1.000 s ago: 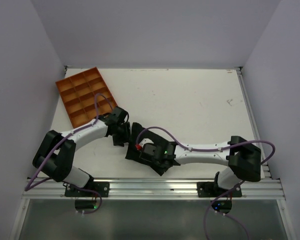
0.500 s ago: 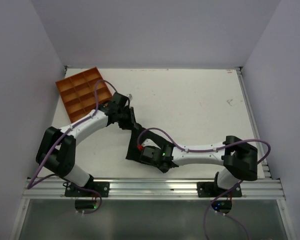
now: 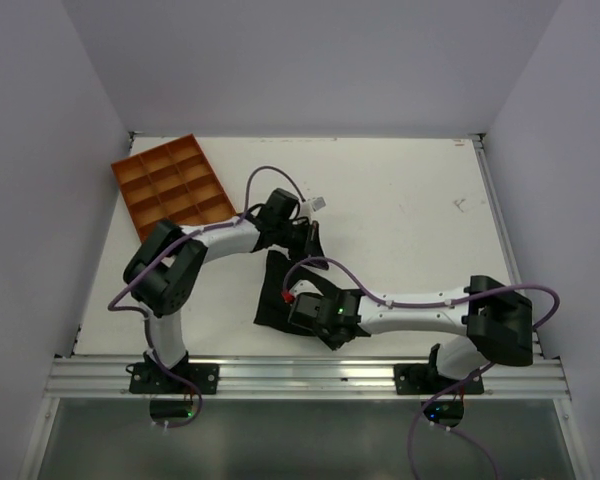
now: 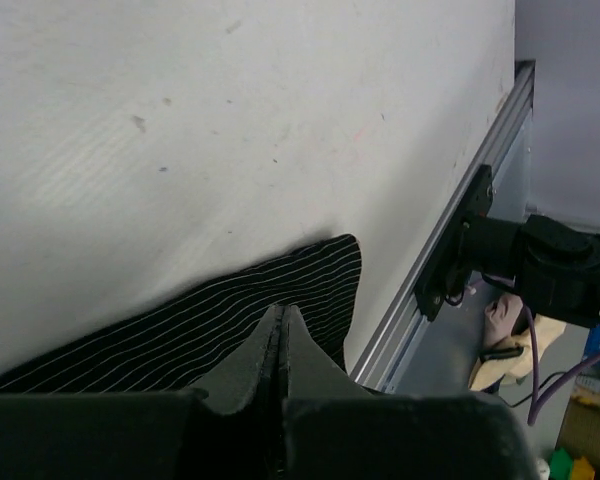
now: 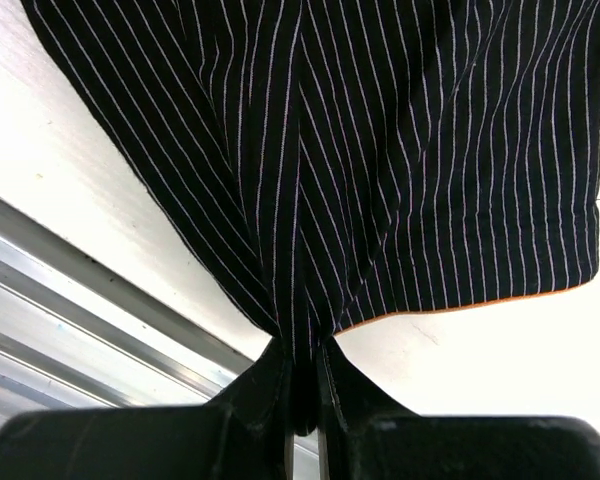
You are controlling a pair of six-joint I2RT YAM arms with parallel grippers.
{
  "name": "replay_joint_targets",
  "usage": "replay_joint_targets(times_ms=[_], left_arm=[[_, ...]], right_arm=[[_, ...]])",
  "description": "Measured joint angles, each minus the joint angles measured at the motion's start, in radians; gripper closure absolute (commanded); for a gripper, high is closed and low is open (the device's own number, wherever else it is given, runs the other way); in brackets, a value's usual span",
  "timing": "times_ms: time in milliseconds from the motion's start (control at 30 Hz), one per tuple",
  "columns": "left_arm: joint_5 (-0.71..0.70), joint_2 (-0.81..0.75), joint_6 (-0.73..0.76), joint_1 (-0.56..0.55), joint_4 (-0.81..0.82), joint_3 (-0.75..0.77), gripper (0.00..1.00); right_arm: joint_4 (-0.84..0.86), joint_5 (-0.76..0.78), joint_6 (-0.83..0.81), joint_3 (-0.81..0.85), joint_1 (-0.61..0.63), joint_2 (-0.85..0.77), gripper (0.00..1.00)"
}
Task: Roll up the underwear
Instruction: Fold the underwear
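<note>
The underwear (image 3: 270, 292) is black pinstriped fabric lying near the front middle of the table, with a thin orange edge (image 5: 460, 305). My right gripper (image 3: 300, 308) is shut on it, and the cloth (image 5: 380, 150) bunches into a pinched fold between the fingers (image 5: 298, 355). My left gripper (image 3: 309, 241) sits at the garment's far edge with its jaws pressed tight together (image 4: 281, 315). No cloth shows between them, and the striped fabric (image 4: 180, 330) lies flat just beyond the tips.
An orange compartment tray (image 3: 170, 190) stands at the back left of the table (image 3: 400, 210). The aluminium front rail (image 3: 310, 375) runs close in front of the underwear, seen in the right wrist view too (image 5: 80, 280). White walls enclose the table.
My left arm swung right from beside the tray to the underwear's far edge and its jaws closed. My right gripper closed on the fabric and stayed near the front.
</note>
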Motion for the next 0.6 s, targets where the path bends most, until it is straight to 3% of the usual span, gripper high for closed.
replay_joint_targets(times_ms=[233,600], left_arm=[[0.091,0.050,-0.019,-0.116,0.162,-0.053,1.00],[0.072,0.092,-0.061,-0.149,0.309,-0.163,1.00]], right_arm=[[0.001,-0.004,0.020,-0.014,0.000,-0.014,1.00],[-0.003,-0.018,0.035,-0.029,0.000,-0.058,1.00]])
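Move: The left gripper, its fingers shut, is above the far right part of the underwear. The cloth's middle lies about 8 cm back, 5 cm to the left and 6 cm below it; the free orange-edged corner is some 9 cm back and 7 cm right. The right gripper's pinch is roughly 18 cm back and 2 cm right of the left gripper. From the right gripper the cloth's middle lies about 10 cm ahead and 6 cm left. Bring the left gripper back about 7 cm and a little to the right, over the right-hand side of the underwear towards its free corner, then sink it nearly 5 cm in all, mostly late. Keep its fingers shut and turn the wrist some 10 degrees clockwise. Let the right gripper keep its pinch on the near edge, all but still. ##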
